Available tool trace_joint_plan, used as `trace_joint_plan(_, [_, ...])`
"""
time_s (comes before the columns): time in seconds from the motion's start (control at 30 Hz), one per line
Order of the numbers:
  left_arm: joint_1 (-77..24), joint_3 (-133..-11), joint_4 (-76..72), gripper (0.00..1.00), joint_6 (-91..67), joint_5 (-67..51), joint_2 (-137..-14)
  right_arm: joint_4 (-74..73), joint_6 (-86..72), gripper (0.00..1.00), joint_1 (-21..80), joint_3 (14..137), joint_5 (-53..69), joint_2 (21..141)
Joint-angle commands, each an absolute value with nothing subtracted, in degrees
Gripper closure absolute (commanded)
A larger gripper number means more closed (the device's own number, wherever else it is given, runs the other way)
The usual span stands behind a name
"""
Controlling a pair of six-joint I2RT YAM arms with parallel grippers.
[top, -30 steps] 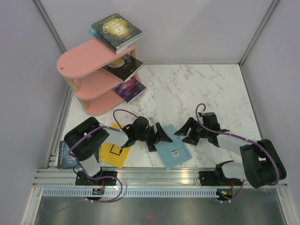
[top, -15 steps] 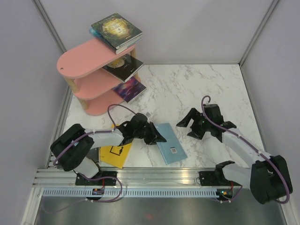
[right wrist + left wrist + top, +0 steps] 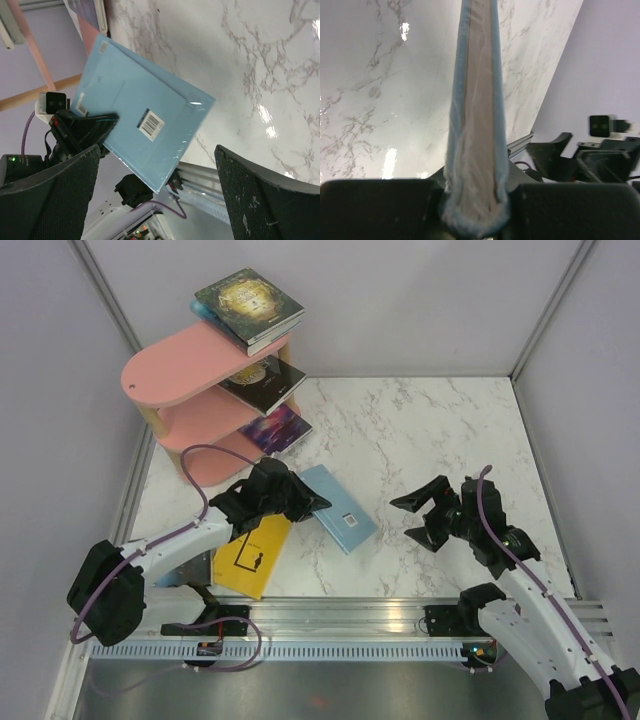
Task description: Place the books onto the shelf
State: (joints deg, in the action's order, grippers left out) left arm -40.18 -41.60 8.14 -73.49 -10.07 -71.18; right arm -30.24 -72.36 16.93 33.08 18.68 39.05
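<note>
My left gripper (image 3: 303, 503) is shut on one edge of the light blue book (image 3: 342, 512), which hangs tilted just above the marble. The left wrist view shows this book (image 3: 475, 95) edge-on, pinched between the two black fingers (image 3: 375, 207). The right gripper (image 3: 418, 519) stands wide open to the book's right, apart from it. From the right wrist I see the book's barcode side (image 3: 145, 107) beyond my open gripper (image 3: 157, 165). The pink shelf (image 3: 175, 365) stands at the back left with dark books on its top (image 3: 248, 303), middle (image 3: 262, 382) and bottom (image 3: 276, 430) tiers. A yellow book (image 3: 250, 557) lies flat near the left arm.
Grey walls close in the table on the left, back and right. An aluminium rail (image 3: 340, 615) runs along the near edge by both arm bases. The left arm's purple cable (image 3: 200, 465) loops up in front of the shelf's lowest board.
The left gripper has shut on the blue book and carried it back and left, toward the shelf. The right gripper has opened wide and risen.
</note>
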Motion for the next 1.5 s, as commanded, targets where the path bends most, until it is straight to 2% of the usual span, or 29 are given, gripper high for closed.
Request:
trace_joint_plan(0.0, [-39.64, -45.09, 2.47, 0.98, -79.18, -9.05, -69.34, -32.01, -79.96, 0.02, 17.14, 31.12, 22.92, 38.76])
trace_joint_plan(0.2, [-39.46, -44.83, -5.01, 0.98, -84.72, -11.78, -69.70, -22.34, -86.30, 0.02, 17.40, 28.30, 24.52, 38.67])
trace_joint_plan(0.43, [-39.46, -44.12, -9.58, 0.98, -89.99, -10.46, -69.08, -13.19, -90.17, 0.03, 20.12, 30.41, 24.26, 46.22])
trace_joint_plan(0.6, [-39.64, -43.07, -12.30, 0.98, -93.77, -9.58, -68.29, -6.97, -92.37, 0.14, 23.90, 32.87, 19.17, 49.82])
trace_joint_plan(0.8, [-39.64, -39.47, -15.81, 0.98, -97.46, -10.37, -67.06, -1.68, -92.81, 0.40, 25.14, 36.11, 14.86, 54.39])
trace_joint_plan(0.83, [-39.64, -38.33, -18.87, 0.98, -99.38, -10.37, -66.71, -1.15, -92.73, 0.51, 25.14, 36.73, 14.59, 55.10])
trace_joint_plan(0.9, [-39.64, -34.29, -21.87, 0.98, -101.50, -10.28, -66.01, -0.44, -92.72, 0.62, 25.31, 38.22, 14.06, 56.94])
trace_joint_plan(0.93, [-39.55, -32.36, -23.80, 0.98, -102.73, -10.28, -65.74, 1.13, -92.72, 0.73, 25.40, 38.67, 13.80, 57.39])
trace_joint_plan(1.0, [-39.55, -31.56, -23.82, 0.98, -102.92, -10.55, -64.96, 2.02, -92.64, 0.85, 25.49, 39.72, 13.10, 58.44])
trace_joint_plan(1.03, [-39.55, -31.29, -23.21, 0.98, -102.57, -10.72, -64.52, 2.11, -92.55, 0.99, 25.58, 39.99, 12.92, 58.62])
trace_joint_plan(1.07, [-39.55, -31.29, -22.07, 0.98, -102.31, -11.33, -64.25, 2.20, -92.55, 1.00, 25.58, 40.25, 12.66, 58.80])
trace_joint_plan(1.1, [-39.38, -31.55, -21.02, 0.94, -101.70, -12.29, -63.90, 2.63, -92.37, 1.00, 25.58, 40.34, 12.22, 58.89])
trace_joint_plan(1.13, [-38.94, -32.25, -19.18, 0.79, -99.25, -14.83, -63.81, 2.90, -92.29, 1.00, 25.49, 40.17, 12.04, 58.80])
trace_joint_plan(1.2, [-38.15, -33.65, -15.66, 0.66, -95.73, -18.26, -63.81, 3.16, -92.02, 1.00, 25.58, 40.25, 11.43, 58.80])
trace_joint_plan(1.23, [-37.45, -35.14, -12.86, 0.54, -91.71, -20.54, -63.37, 3.16, -91.50, 1.00, 25.58, 40.25, 11.25, 58.71])
trace_joint_plan(1.3, [-37.09, -36.82, -1.10, 0.42, -85.99, -21.09, -61.88, 3.16, -90.97, 1.00, 25.58, 40.43, 10.72, 58.80])
trace_joint_plan(1.33, [-37.00, -37.26, 1.90, 0.31, -84.57, -19.70, -59.18, 3.08, -90.36, 1.00, 25.49, 40.69, 9.85, 58.97])
trace_joint_plan(1.47, [-35.34, -38.23, 17.37, 0.13, -78.32, -17.14, -51.78, 3.16, -88.08, 1.00, 25.58, 43.06, 9.40, 61.25])
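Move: In the left fingers the light blue book is already held in the air, its middle about 4 cm right of that hand point and 3 cm below, level with it fore and aft. From the open right hand, the book's middle lies some 15 cm left, 3 cm ahead and 5 cm lower. On the table, the yellow book is about 17 cm left, 6 cm back and 12 cm below the left hand; the purple book on the bottom shelf is roughly 25 cm ahead, 10 cm left and 10 cm lower. Lifting the blue book about 7 cm and slightly forward, the left hand rolls some 30 degrees, left side dropping, to present its free right-hand edge. The right hand dips a little, then reaches forward, left and up to that edge and pinches it; the left fingers open, let go and draw back about 5 cm while the right eases on forward. ##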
